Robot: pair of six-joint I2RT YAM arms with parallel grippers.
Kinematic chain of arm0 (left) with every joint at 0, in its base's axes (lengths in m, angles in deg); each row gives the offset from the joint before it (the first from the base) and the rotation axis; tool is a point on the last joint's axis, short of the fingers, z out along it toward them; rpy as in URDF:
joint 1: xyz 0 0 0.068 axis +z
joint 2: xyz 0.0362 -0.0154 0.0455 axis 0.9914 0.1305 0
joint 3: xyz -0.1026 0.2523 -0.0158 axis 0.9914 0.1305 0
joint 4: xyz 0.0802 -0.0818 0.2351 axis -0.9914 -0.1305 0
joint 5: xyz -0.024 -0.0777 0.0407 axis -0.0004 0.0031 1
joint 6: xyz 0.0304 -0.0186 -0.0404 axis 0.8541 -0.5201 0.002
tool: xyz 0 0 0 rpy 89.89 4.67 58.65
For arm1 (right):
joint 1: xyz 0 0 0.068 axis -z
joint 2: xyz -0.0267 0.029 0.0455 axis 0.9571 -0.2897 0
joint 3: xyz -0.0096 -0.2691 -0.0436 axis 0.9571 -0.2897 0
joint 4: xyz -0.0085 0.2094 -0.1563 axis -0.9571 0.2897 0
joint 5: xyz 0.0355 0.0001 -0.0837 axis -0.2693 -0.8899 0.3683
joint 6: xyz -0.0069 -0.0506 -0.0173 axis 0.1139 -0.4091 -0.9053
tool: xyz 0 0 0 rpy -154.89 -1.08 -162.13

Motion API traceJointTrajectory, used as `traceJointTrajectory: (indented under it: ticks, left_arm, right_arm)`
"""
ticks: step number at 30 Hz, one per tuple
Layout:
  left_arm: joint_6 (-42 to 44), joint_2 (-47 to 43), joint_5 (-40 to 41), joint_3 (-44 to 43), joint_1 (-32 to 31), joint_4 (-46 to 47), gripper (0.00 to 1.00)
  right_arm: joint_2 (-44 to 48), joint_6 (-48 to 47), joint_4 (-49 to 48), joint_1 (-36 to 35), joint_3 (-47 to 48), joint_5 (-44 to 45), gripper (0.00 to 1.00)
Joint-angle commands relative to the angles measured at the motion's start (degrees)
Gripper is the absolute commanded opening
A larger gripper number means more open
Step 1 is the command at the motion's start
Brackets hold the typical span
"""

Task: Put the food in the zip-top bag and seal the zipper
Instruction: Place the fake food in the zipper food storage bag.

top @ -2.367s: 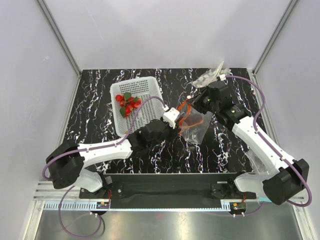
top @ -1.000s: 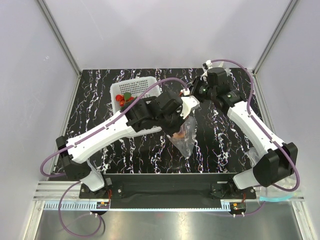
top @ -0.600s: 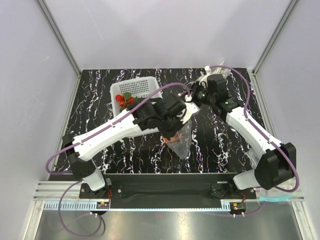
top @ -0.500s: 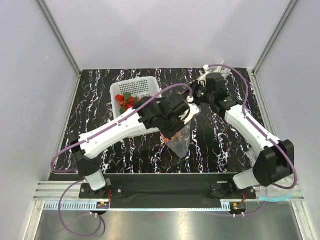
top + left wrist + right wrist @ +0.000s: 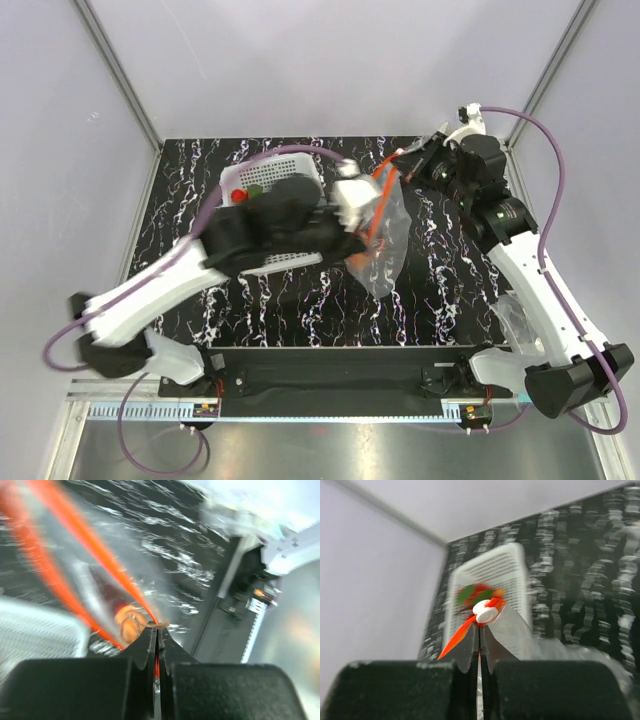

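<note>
The clear zip-top bag point(image 5: 388, 238) hangs above the table, stretched between both grippers. Its orange-red zipper point(image 5: 379, 205) runs taut from one to the other. My left gripper point(image 5: 358, 258) is shut on the zipper's lower end point(image 5: 90, 540), where an orange piece point(image 5: 128, 623) shows through the plastic. My right gripper point(image 5: 397, 166) is shut on the upper end, beside the white slider point(image 5: 487, 612). Red and green food point(image 5: 246, 193) lies in the white basket point(image 5: 290, 168), also blurred in the right wrist view point(image 5: 476, 593).
A greyish clear plastic wad point(image 5: 522, 322) lies on the black marbled table point(image 5: 450, 290) by the right arm's base. The left arm crosses over the basket's near side. Grey walls and metal posts point(image 5: 118, 75) close in the back and sides.
Both arms have risen and drawn apart. The right gripper swung back and to the right, the left shifted nearer, and the bag's orange strip is now stretched taut between them.
</note>
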Motion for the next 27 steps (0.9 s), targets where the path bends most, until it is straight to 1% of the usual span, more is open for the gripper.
traceJointTrajectory:
  ticks: [1,2,3,4,6,7,9,13,15,16,17,18,20,22,23,24,25,27]
  left_arm:
    - [-1.51,11.11,-16.46,-1.99,-2.14,-3.64,0.00]
    - [-1.25,10.77,-14.88,-1.91,-2.32,-3.56,0.00]
    - [-0.63,8.59,-13.04,-0.95,-2.24,-3.73,0.00]
    - [-0.02,7.26,-9.28,-0.51,-2.23,-4.78,0.00]
    - [1.65,2.71,-5.39,2.46,-2.23,-5.49,0.00]
    - [2.00,1.46,-2.24,3.70,-2.23,-5.67,0.00]
    - [2.53,-0.57,-0.37,5.55,-2.23,-5.75,0.00]
    - [2.97,1.00,1.04,3.46,-2.23,-8.64,0.00]
    - [4.11,1.62,3.14,2.49,-2.23,-9.18,0.00]
    - [4.20,1.62,6.02,2.31,-2.15,-8.40,0.00]
    - [4.21,1.62,6.75,2.48,-2.15,-7.61,0.00]
    - [5.95,1.71,7.02,2.48,-2.06,-6.90,0.00]
    - [5.97,3.02,5.62,1.26,-1.88,-5.58,0.00]
    - [4.74,4.08,6.05,-0.06,-1.88,-6.02,0.00]
    - [4.73,4.17,6.92,-0.33,-1.88,-5.84,0.00]
    - [3.08,3.47,8.33,1.32,-1.88,-5.32,0.00]
    - [2.80,2.77,10.95,2.91,-1.88,-2.53,0.00]
    - [3.32,0.75,12.72,9.91,-1.88,1.60,0.00]
  right_arm:
    - [0.47,-4.53,3.72,3.59,-0.10,18.56,0.00]
    - [1.44,-4.54,1.80,3.59,-0.37,16.82,0.00]
    - [1.36,-4.28,1.17,3.68,-0.46,15.50,0.00]
    - [0.75,-3.93,0.73,3.59,-0.46,14.00,0.00]
    - [-3.02,-2.96,-0.41,3.68,-0.63,7.86,0.00]
    - [-4.51,-2.61,-1.20,3.59,-0.72,1.92,0.00]
    - [-7.86,-1.38,-2.88,3.59,-0.55,-1.56,0.00]
    - [-5.94,-2.33,-5.78,3.59,-2.04,-1.04,0.00]
    - [-5.41,-3.83,-4.82,3.50,-1.08,-0.34,0.00]
    - [-5.23,-4.62,-4.21,3.68,0.32,0.27,0.00]
    - [-4.88,-6.19,-2.20,3.68,1.20,2.54,0.00]
    - [-4.79,-6.99,-1.22,3.68,2.08,3.78,0.00]
    - [-3.83,-9.01,0.36,3.68,4.02,6.25,0.00]
    - [-2.95,-9.11,0.20,3.59,3.68,5.30,0.00]
    - [-1.99,-8.76,-1.37,3.68,2.80,4.50,0.00]
    - [-1.54,-8.06,-2.00,3.68,1.58,4.06,0.00]
    - [-1.11,-6.05,-2.18,3.68,-1.22,4.32,0.00]
    - [-0.49,-3.32,-0.96,3.59,-4.48,6.24,0.00]
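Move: The bagged food hangs at the left hand's end of the zip-top bag, about 7 cm below that hand, 4 cm ahead and 3 cm to its right. From the right hand the bagged food is some 16 cm back, 6 cm left and 8 cm below. The white basket stands on the table about 24 cm ahead, 17 cm left and 33 cm below the left hand. Both hands keep their pinch on the bag's orange-edged mouth, shut fingers at either end, and shake it. The left snaps down about 10 cm, swinging right and back, rises more than halfway, then eases down again and slightly forward; the right sinks some 9 cm with a small right-left swing, then climbs most of the way back, drifting right. ##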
